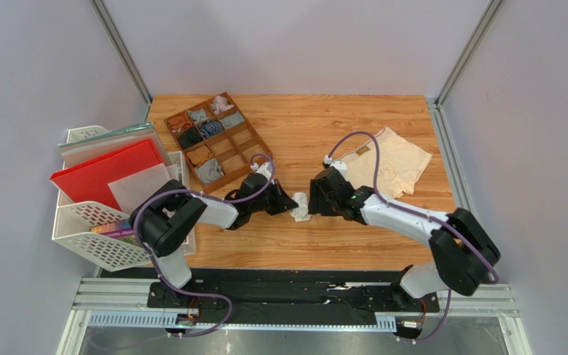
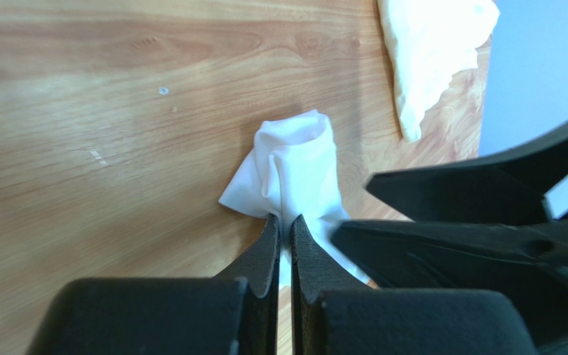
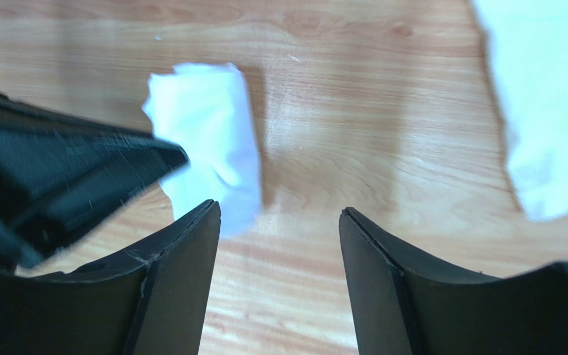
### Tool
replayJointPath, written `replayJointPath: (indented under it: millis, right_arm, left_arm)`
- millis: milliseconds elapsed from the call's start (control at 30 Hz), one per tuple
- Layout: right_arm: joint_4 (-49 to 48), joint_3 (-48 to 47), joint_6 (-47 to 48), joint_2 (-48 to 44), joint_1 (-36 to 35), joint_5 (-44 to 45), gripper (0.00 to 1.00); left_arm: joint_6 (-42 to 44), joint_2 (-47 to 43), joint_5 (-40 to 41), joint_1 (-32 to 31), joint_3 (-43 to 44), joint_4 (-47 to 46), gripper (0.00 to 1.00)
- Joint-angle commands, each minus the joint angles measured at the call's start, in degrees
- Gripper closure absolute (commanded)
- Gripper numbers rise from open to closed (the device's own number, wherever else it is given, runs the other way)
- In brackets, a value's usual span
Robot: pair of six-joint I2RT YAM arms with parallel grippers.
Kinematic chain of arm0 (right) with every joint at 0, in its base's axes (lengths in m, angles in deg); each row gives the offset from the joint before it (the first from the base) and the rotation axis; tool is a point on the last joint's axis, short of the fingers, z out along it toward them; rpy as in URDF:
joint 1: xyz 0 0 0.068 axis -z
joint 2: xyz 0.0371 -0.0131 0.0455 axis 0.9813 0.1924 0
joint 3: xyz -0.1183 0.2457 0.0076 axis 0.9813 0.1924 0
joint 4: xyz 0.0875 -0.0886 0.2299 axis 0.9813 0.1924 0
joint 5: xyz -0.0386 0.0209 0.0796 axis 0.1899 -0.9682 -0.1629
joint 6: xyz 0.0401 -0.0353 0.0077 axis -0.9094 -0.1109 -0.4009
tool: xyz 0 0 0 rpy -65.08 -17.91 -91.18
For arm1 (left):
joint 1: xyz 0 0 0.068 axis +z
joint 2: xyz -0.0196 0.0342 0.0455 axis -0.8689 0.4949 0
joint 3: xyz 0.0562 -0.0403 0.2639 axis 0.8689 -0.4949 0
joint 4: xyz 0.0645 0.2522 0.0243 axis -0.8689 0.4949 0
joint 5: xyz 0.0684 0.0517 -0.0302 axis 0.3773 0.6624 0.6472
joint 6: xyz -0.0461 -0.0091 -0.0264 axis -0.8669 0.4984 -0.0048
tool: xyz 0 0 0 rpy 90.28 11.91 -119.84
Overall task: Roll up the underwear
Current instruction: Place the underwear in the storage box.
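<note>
The white underwear (image 1: 300,209) lies bunched into a small roll on the wooden table (image 1: 302,244), between the two arms. My left gripper (image 2: 285,222) is shut on the near edge of this white underwear (image 2: 298,163), with cloth pinched between its tips. My right gripper (image 3: 279,214) is open just beside the roll (image 3: 209,140), holding nothing, bare wood between its fingers. In the top view the left gripper (image 1: 293,201) and right gripper (image 1: 314,197) nearly face each other across the roll. The cream-beige underwear (image 1: 387,166) lies flat at the back right.
A brown compartment tray (image 1: 246,140) with small rolled garments sits at the back left. A white mesh file rack (image 1: 91,222) with a red folder stands off the table's left edge. Grey walls close in on both sides.
</note>
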Motion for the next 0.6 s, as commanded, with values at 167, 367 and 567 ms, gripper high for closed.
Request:
replayJointPath:
  millis: [167,367,567]
  right_arm:
    - [8.19,2.07,3.00,-19.91,5.65,1.74,0.35]
    - [8.55,3.48,3.88,-23.53,7.67,0.34,0.35]
    - [7.49,3.92,4.67,-22.48,8.46,-0.89,0.36]
  left_arm:
    - [17.31,-17.97,6.67,8.60,5.77,21.53,1.00]
    - [26.11,-20.64,9.50,16.77,16.76,37.98,1.00]
    - [29.90,-16.16,8.02,23.89,24.42,45.56,1.00]
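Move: The left fingers already pinch the rolled white underwear low over the table; the storage box's four empty compartments centre some 18 cm ahead and 16 cm to the left, about 2 cm lower. The grey cloth in the box's near corner lies about 11 cm ahead and 25 cm left, the striped cloth 26 cm ahead and 26 cm left. From the right hand, those compartments are about 20 cm ahead and 23 cm left; the cream shorts lie 15 cm ahead and 20 cm right. The left hand keeps its pinch on one end of the rolled underwear and carries it in one speeding sweep left, up and forward, roughly 15 cm each way, towards the empty side of the storage box, while the wrist turns some 30 degrees so the fingers point less steeply down and swing counter-clockwise. The right hand, already open and clear of the cloth, backs off with its fingers still apart, first rising about 8 cm while drifting right, then easing on to the right and slightly down. ##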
